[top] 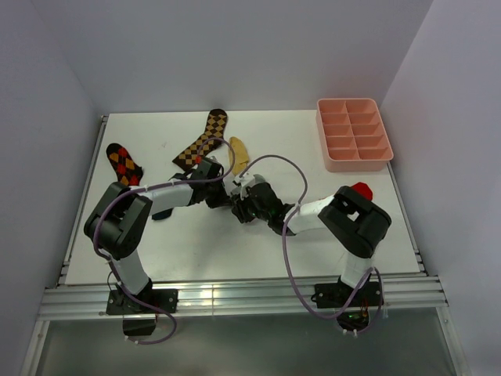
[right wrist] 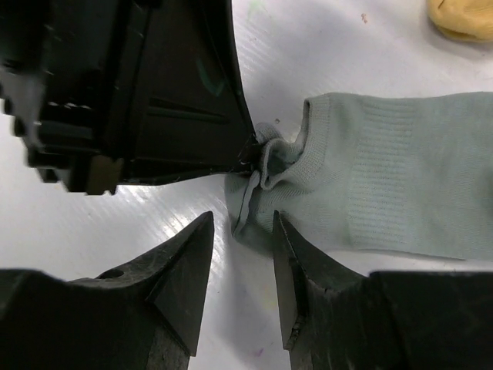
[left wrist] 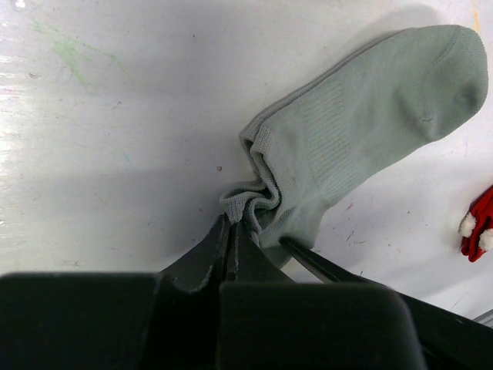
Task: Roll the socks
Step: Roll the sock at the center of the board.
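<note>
The grey sock lies flat on the white table, toe pointing away. My left gripper is shut on its bunched cuff, seen from the other side as a dark body. My right gripper is open at that same cuff; the sock has its edge lying between the fingertips, and one fingertip rests against the cuff. From above, both grippers meet at mid-table and hide the grey sock. The mustard yellow sock lies just behind them. A dark navy sock peeks from under my left arm.
A long checkered sock lies at the back centre and an argyle one at the left. A pink divided tray stands at the back right. A red sock with white trim lies near my right arm.
</note>
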Available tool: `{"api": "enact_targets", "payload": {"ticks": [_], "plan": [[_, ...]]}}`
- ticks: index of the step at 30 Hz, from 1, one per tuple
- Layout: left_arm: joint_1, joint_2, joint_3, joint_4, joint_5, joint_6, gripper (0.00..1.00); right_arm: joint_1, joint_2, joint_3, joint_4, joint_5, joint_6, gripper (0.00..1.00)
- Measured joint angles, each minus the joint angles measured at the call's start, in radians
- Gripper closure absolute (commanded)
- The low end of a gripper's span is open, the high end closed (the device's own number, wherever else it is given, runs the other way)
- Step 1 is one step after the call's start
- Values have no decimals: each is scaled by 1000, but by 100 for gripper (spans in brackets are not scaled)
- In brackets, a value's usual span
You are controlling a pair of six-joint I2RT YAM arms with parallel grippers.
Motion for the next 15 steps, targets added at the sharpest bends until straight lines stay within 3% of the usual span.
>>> {"api": "enact_targets", "payload": {"ticks": [9,15], "plan": [[0,0,6,-17,0,0,100,11,60,47,-4,31,-7,61],[1,0,15,-32,-5,0,100,13,84,80,-23,54,1,85]]}}
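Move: The gray sock's bunched cuff edge, the right hand's target, lies about 2 cm ahead, 1 cm left and 1 cm below it; the sock's main part is some 6 cm ahead and 4 cm right. The yellow sock is roughly 18 cm straight ahead. From the left hand, whose shut fingers already hold the cuff, that edge lies 1 cm back and 1 cm right. The right hand eases forward-left and down about 2 cm, pinching the cuff edge beside the left's steady hold. ##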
